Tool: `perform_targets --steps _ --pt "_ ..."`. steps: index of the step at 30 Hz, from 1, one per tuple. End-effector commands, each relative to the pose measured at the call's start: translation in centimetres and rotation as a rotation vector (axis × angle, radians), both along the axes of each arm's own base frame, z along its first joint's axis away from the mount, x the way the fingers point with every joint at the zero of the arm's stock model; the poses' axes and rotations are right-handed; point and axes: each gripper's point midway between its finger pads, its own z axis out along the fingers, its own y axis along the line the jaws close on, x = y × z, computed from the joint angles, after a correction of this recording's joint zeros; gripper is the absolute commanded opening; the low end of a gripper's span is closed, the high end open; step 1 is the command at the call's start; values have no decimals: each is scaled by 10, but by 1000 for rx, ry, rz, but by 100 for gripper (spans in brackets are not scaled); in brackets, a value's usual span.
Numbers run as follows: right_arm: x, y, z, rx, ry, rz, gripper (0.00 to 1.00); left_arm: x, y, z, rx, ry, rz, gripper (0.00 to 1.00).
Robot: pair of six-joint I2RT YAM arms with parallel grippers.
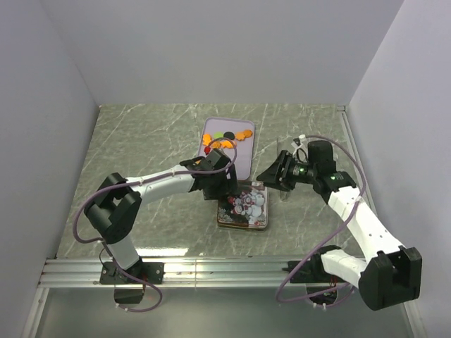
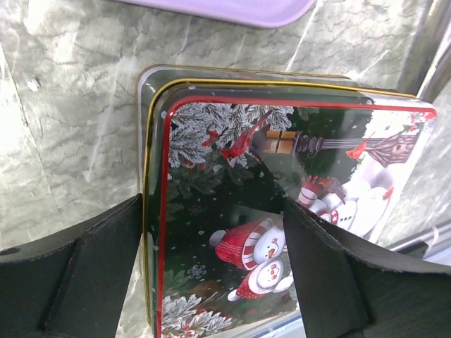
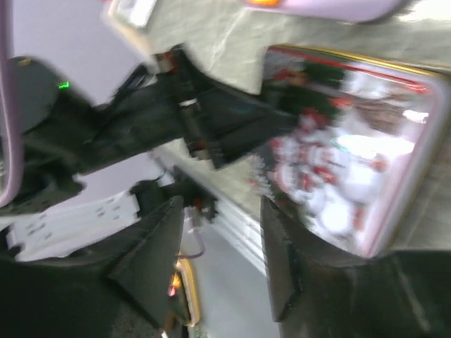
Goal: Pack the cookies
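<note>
The cookies [image 1: 224, 139], orange, black and green pieces, lie in a lilac tray [image 1: 243, 160] at the back centre. In front of it stands a tin [image 1: 255, 218] with a snowman lid [image 2: 282, 190]; the red-rimmed lid lies slightly offset on the gold-rimmed base. My left gripper [image 1: 224, 189] is open over the tin's left part [image 2: 211, 282]: one finger [image 2: 84, 267] is beside the tin's left edge, the other [image 2: 331, 274] is above the lid. My right gripper [image 1: 268, 174] is half open and empty, in the air by the tin's far right corner [image 3: 222, 267].
The tray's near rim [image 2: 232, 8] lies just beyond the tin. The marble table [image 1: 141, 141] has grey walls on three sides and a metal rail [image 1: 211, 271] along the near edge. The right wrist view is blurred and shows the left arm [image 3: 176, 120] next to the tin [image 3: 352, 162].
</note>
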Motion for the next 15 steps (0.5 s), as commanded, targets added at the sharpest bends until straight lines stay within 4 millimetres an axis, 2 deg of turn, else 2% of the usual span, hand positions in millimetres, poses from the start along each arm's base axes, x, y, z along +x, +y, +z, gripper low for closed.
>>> perform_targets --steps 1,2,3,5,6,7,8,9,11,12,15 --pt "-19 25 14 165 -28 148 49 3 -6 8 25 -12 29 84" --pt "-22 29 7 175 -8 163 45 2 -8 7 33 -11 26 84" --pt "-26 29 -7 171 17 163 37 1 -10 7 38 -7 27 84" --pt "-27 24 -32 128 69 130 28 0 -12 8 45 0 26 84" --pt "-32 16 -55 97 117 108 20 0 -13 8 47 0 34 84" --pt "-34 11 -68 90 151 90 17 -1 -13 9 51 4 34 84" --pt "-48 7 -97 91 246 79 14 -1 -14 9 51 4 36 84" --pt "-43 1 -108 110 263 41 8 -1 -14 9 53 6 40 84" --pt "-52 -7 -139 109 374 4 0 -2 -15 12 56 7 44 84" --pt "-58 -11 -152 105 410 -10 0 -3 -16 13 56 7 44 84" --pt "-60 -18 -171 89 472 -32 0 -3 -16 18 62 5 54 84"
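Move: The closed cookie tin's middle lies about 3 cm back and 6 cm left of the right hand, some 17 cm below it. From the left hand, already at the tin's far left side, that middle is about 4 cm back, 5 cm right and 4 cm lower. Seen from the right hand, the lilac cookie tray is roughly 16 cm ahead and 12 cm left, and the tongs lie about 10 cm ahead and 9 cm right, both on the table. Down about 13 cm and back some 6 cm goes the right hand, drawing back first, then dropping fast; its half-open fingers shut fully and tip down roughly 25 degrees, ending as a closed fist against the lid's right part. The left hand, fingers still wide, keeps one finger on the tin's left side and eases about 1 cm right with it. ##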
